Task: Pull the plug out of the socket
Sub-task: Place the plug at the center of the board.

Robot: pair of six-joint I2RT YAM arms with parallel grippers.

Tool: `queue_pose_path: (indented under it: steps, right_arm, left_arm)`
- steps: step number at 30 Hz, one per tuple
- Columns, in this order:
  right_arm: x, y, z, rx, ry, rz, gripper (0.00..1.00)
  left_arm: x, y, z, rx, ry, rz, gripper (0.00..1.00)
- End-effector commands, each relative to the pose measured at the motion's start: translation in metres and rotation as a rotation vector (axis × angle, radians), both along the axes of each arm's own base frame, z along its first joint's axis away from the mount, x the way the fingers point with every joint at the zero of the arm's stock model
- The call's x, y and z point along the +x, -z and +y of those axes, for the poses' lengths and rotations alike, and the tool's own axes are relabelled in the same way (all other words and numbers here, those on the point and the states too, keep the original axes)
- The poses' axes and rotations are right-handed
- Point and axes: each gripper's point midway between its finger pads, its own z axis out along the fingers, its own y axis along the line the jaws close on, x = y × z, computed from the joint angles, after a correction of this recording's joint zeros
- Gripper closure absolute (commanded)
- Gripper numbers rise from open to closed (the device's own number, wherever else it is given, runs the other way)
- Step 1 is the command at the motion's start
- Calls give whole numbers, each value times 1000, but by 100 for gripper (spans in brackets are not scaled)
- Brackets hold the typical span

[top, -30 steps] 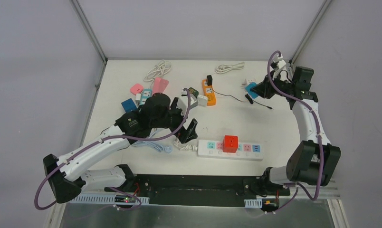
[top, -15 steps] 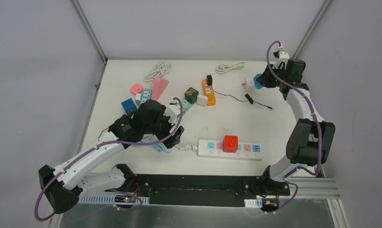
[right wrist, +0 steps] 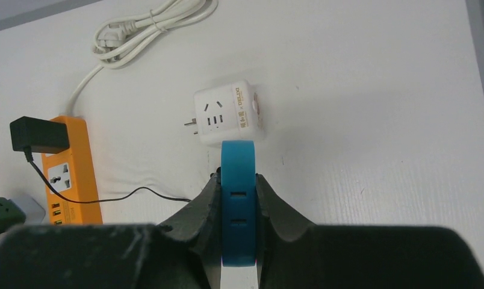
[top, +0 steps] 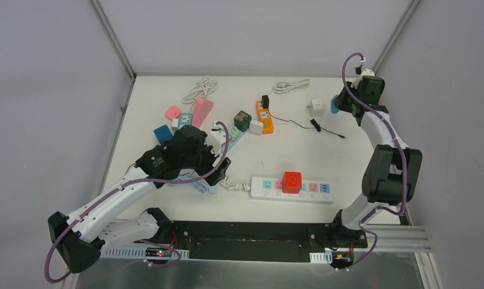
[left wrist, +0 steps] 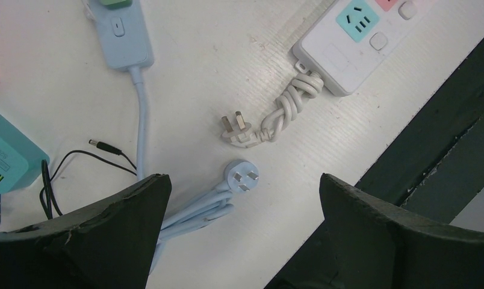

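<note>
My right gripper [top: 336, 106] [right wrist: 238, 178] is shut on the blue plug [top: 334, 105] [right wrist: 238, 198] at the far right of the table. The plug stands edge-on between the fingers [right wrist: 206, 205]. The white cube socket [top: 316, 107] [right wrist: 229, 112] lies on the table just beyond the plug, apart from it, with its bare prongs pointing left. My left gripper [top: 220, 170] [left wrist: 242, 180] hangs wide open with nothing in it, over a light blue cable plug [left wrist: 242, 175] near the table's front left.
A white power strip [top: 324, 194] [left wrist: 342, 60] carrying a red cube [top: 292, 181] lies near the front edge. An orange strip [top: 264, 116] with a black adapter, a thin black wire [top: 324, 128], coiled white cables [top: 291, 85] and several small coloured sockets [top: 173, 112] lie further back.
The right gripper has drawn the blue plug rightward, away from the white cube socket, which stays on the table. The left arm has pulled back to the left.
</note>
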Motion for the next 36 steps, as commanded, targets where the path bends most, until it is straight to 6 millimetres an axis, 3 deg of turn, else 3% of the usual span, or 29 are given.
queue_pose_path:
  steps: [1,13,23,24,25,27,31,36]
  right_arm:
    - [17,-7,1,3,24,-36,100]
    - [32,46,11,16,1,109,100]
    - [24,44,-9,21,43,136,100]
    - [23,45,-7,-4,-20,131,78]
    - [22,46,-7,-11,-75,128,50]
    - [20,46,-3,40,-119,127,35]
    - [15,38,14,207,-223,105,28]
    - [17,39,9,191,-188,104,28]
  left_arm:
    - [2,-7,-1,-18,13,-31,1]
    - [3,-3,0,-10,13,-19,1]
    - [5,1,-1,-9,15,0,1]
    - [5,1,-1,-10,15,2,1]
    - [5,0,-1,-12,17,2,1]
    - [5,0,-1,-14,18,1,1]
    - [5,0,-2,-16,20,2,1]
    - [5,0,-1,-16,20,4,1]
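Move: The right hand still pinches the blue plug above a bare spot of the board, which lies about 11 cm below, roughly 2 cm to its right and 1 cm back. The white plug sits some 6 cm ahead and 6 cm left of the hand, about 9 cm down; the black cable bundle is about 2 cm back, 6 cm left and 10 cm down. From the idle left hand the spot is about 28 cm ahead, 43 cm to the right and 12 cm below. The right hand lowers the blue plug some 7 cm towards the bare board beside the white plug, drifting a little forward and then back again while the wrist tips about 10 degrees further down. At the bottom the fingers open wide and let go of the plug, and the hand then lifts about a centimetre, its left side rolling up and the wrist turning slightly counter-clockwise. ##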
